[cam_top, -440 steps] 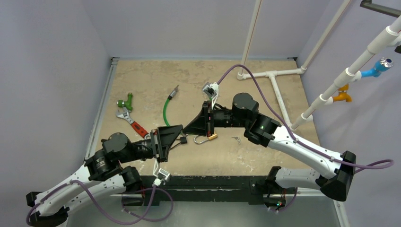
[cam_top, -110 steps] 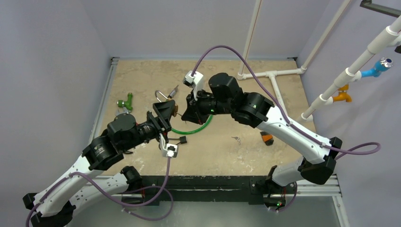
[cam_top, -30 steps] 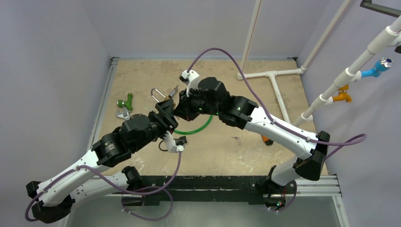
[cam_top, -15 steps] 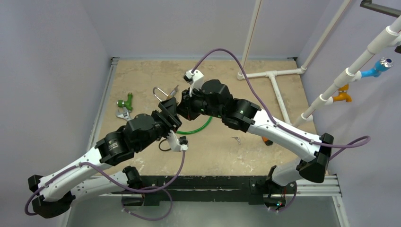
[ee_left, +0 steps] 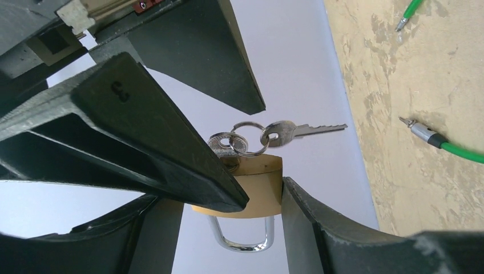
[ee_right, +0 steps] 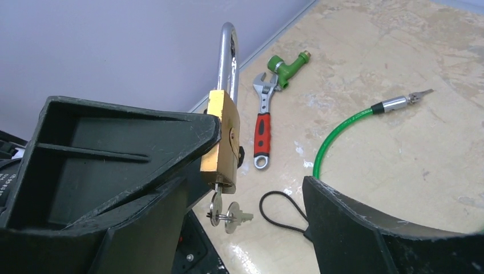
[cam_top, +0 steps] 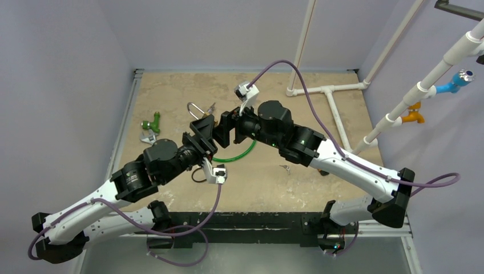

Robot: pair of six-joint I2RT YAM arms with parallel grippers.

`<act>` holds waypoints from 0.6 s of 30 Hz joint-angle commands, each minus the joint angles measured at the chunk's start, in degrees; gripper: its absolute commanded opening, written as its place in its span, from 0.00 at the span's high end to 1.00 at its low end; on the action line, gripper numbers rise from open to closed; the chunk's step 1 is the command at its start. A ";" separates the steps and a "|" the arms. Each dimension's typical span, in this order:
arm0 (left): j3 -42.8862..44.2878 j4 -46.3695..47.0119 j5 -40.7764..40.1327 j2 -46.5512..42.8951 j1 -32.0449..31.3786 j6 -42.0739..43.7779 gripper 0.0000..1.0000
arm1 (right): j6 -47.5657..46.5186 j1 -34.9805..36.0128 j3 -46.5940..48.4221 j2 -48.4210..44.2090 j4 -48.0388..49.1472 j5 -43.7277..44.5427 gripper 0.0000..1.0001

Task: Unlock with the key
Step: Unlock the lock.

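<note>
My left gripper (cam_top: pixel 202 130) (ee_left: pixel 222 197) is shut on a brass padlock (ee_left: pixel 259 191) (ee_right: pixel 221 142) and holds it above the table. The steel shackle (ee_right: pixel 229 57) (cam_top: pixel 195 108) points up and away. A silver key (ee_right: pixel 216 206) sits in the keyhole, and a ring with a second key (ee_left: pixel 302 130) hangs from it. My right gripper (cam_top: pixel 224 128) (ee_right: pixel 262 154) is open. Its fingers (ee_left: pixel 142 142) stand on either side of the key without gripping it. I cannot tell whether the shackle has sprung.
On the table lie a green cable (cam_top: pixel 235 154) (ee_right: pixel 334 137), a red-handled wrench (ee_right: pixel 262 128) and a green fitting (ee_right: pixel 285 61) at the left. A small bunch of keys (cam_top: pixel 284 167) lies near the middle. A white pipe frame (cam_top: pixel 325 89) stands back right.
My right gripper has opened and let go of the key. The key stays in the padlock, which my left gripper still holds.
</note>
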 commanded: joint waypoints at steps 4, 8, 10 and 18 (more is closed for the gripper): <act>1.48 7.29 0.77 -0.90 -0.11 0.70 1.00 | 1.54 0.59 -2.30 -1.46 10.85 -1.14 0.40; 2.75 8.22 1.13 -0.50 -0.11 -1.22 1.00 | 1.81 1.10 -3.02 -1.51 14.72 0.06 0.60; 3.86 8.18 1.53 -0.17 -0.11 -3.11 1.00 | 1.90 1.28 -3.83 -1.92 17.13 0.38 0.67; 8.60 6.95 2.25 0.66 -0.12 -13.78 0.98 | 2.12 1.61 -8.21 -5.30 21.45 1.65 1.00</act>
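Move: The left hand holds the padlock, its inserted key about 2 cm back and 2 cm right of that hand. From the open right hand, the inserted key is some 2 cm left, level ahead and about 1 cm up; the lock body is 2 cm ahead, 4 cm left and 1 cm up. The loose key hangs 1 cm left, 3 cm down, neither ahead nor back. Right hand rises about 2 cm and eases left, closing around the inserted key as the left keeps the lock. ##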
